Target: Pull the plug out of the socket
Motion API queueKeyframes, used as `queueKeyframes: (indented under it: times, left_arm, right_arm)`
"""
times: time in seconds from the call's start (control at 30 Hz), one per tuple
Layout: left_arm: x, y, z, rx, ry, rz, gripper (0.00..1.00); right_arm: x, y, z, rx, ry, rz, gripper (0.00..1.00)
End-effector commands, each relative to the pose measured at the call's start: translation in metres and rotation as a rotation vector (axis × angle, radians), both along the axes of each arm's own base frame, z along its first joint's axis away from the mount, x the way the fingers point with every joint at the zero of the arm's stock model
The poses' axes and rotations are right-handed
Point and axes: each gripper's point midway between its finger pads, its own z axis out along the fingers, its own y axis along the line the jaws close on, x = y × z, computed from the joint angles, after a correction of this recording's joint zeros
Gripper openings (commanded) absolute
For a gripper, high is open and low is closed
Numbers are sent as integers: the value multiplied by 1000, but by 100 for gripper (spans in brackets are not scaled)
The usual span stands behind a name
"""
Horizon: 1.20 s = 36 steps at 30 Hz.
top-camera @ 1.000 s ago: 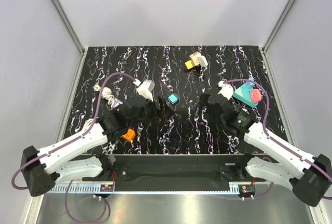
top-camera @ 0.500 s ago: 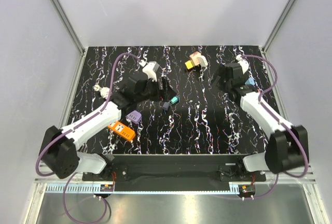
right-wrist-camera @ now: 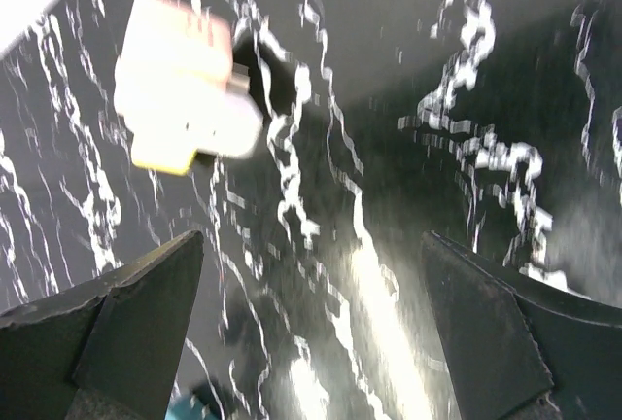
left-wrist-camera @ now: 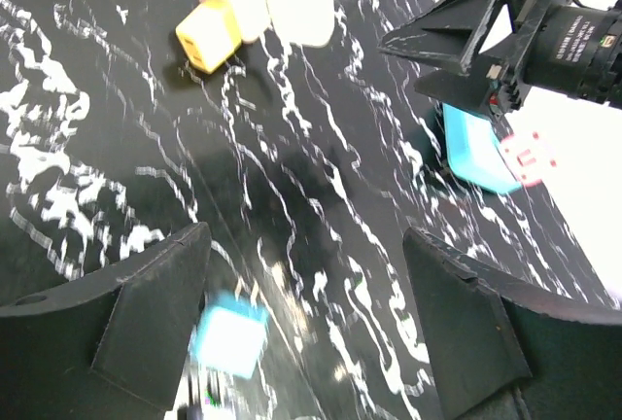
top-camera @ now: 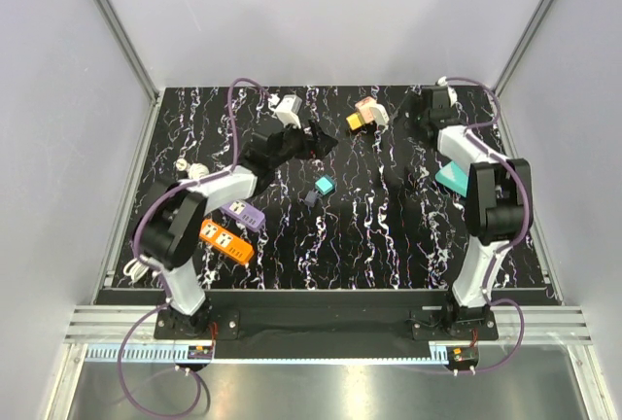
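A yellow socket block (top-camera: 356,121) with a pink and white plug (top-camera: 370,109) joined to it lies at the back middle of the table. It shows in the left wrist view (left-wrist-camera: 207,34) and, blurred, in the right wrist view (right-wrist-camera: 185,99). My left gripper (top-camera: 319,138) is open and empty, just left of the block; its jaws (left-wrist-camera: 306,274) stand wide over bare table. My right gripper (top-camera: 426,117) is open and empty, to the right of the block, jaws (right-wrist-camera: 311,264) wide apart. A teal socket (left-wrist-camera: 476,148) carries a pink plug (left-wrist-camera: 528,156) at the right.
A small teal cube (top-camera: 324,185) and a dark plug (top-camera: 309,198) lie mid-table. A purple strip (top-camera: 243,213) and an orange strip (top-camera: 225,242) lie at the left front, a white plug (top-camera: 190,169) further left. Grey walls enclose the table.
Both arms have swung from the table's middle toward the back. The left gripper went past the teal cube; the right went to a spot just right of the yellow block. Nothing was grasped.
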Motion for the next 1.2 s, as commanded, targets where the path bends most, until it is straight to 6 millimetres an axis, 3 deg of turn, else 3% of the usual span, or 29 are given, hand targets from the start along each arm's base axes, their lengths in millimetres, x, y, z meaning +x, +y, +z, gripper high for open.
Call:
queueKeyframes:
  times: [0.0, 0.17, 0.2, 0.27, 0.3, 0.43, 0.47, 0.5, 0.57, 0.93, 1.17]
  left_arm:
    - [25, -10, 57, -143, -246, -8, 86]
    - [27, -3, 35, -135, -299, 22, 85]
    - [29, -3, 30, -128, -289, 23, 85]
    - [30, -3, 22, -101, -265, 18, 85]
    - [31, -2, 19, -90, -263, 25, 85]
    - [37, 8, 6, -41, -258, 50, 85]
    - [38, 10, 3, -35, -255, 51, 85]
    - [40, 13, 0, -29, -254, 53, 85]
    - [42, 15, -1, -26, -257, 49, 85]
    - [54, 27, -11, -33, -241, 52, 84]
    - [56, 27, -9, -50, -243, 45, 84]
  right_arm:
    - [34, 4, 36, 40, -105, 7, 100]
    - [59, 0, 38, 96, -123, -86, 100]
    - [63, -2, 26, 105, -104, -110, 100]
    - [72, 5, 25, 163, -107, -131, 100]
    - [75, 9, 11, 185, -86, -127, 100]
    - [92, 17, 0, 229, -114, -119, 100]
    - [99, 17, 6, 217, -135, -104, 100]
    - [102, 18, -4, 206, -125, -95, 100]
    - [112, 18, 0, 169, -151, -64, 100]
    - [124, 15, 7, 147, -213, -54, 100]
    - [130, 41, 4, 281, -211, 19, 100]
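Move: The three joined blocks lie ahead of both hands. From the right hand, the white block is about 7 cm ahead and 7 cm left, the peach socket block 10 ahead and 10 left, and the yellow plug 5 ahead and 14 left, all some 9 cm lower. From the left hand, the yellow plug is about 15 cm ahead, 7 right and 15 below; the loose teal plug sits roughly 5 cm back, straight underneath. The right hand, wide open, reaches about 12 cm forward, past the right side of the white block, rising slightly, then dipping some 6 cm and coming partly back up, while drifting a little left and tipping its fingers up with its left side lifting, about 10 degrees each. The left hand, also open, eases about 5 cm forward, then also some 3 cm left and 3 down towards the yellow plug, its fingertips tilting up about 10 degrees; neither hand closes. ##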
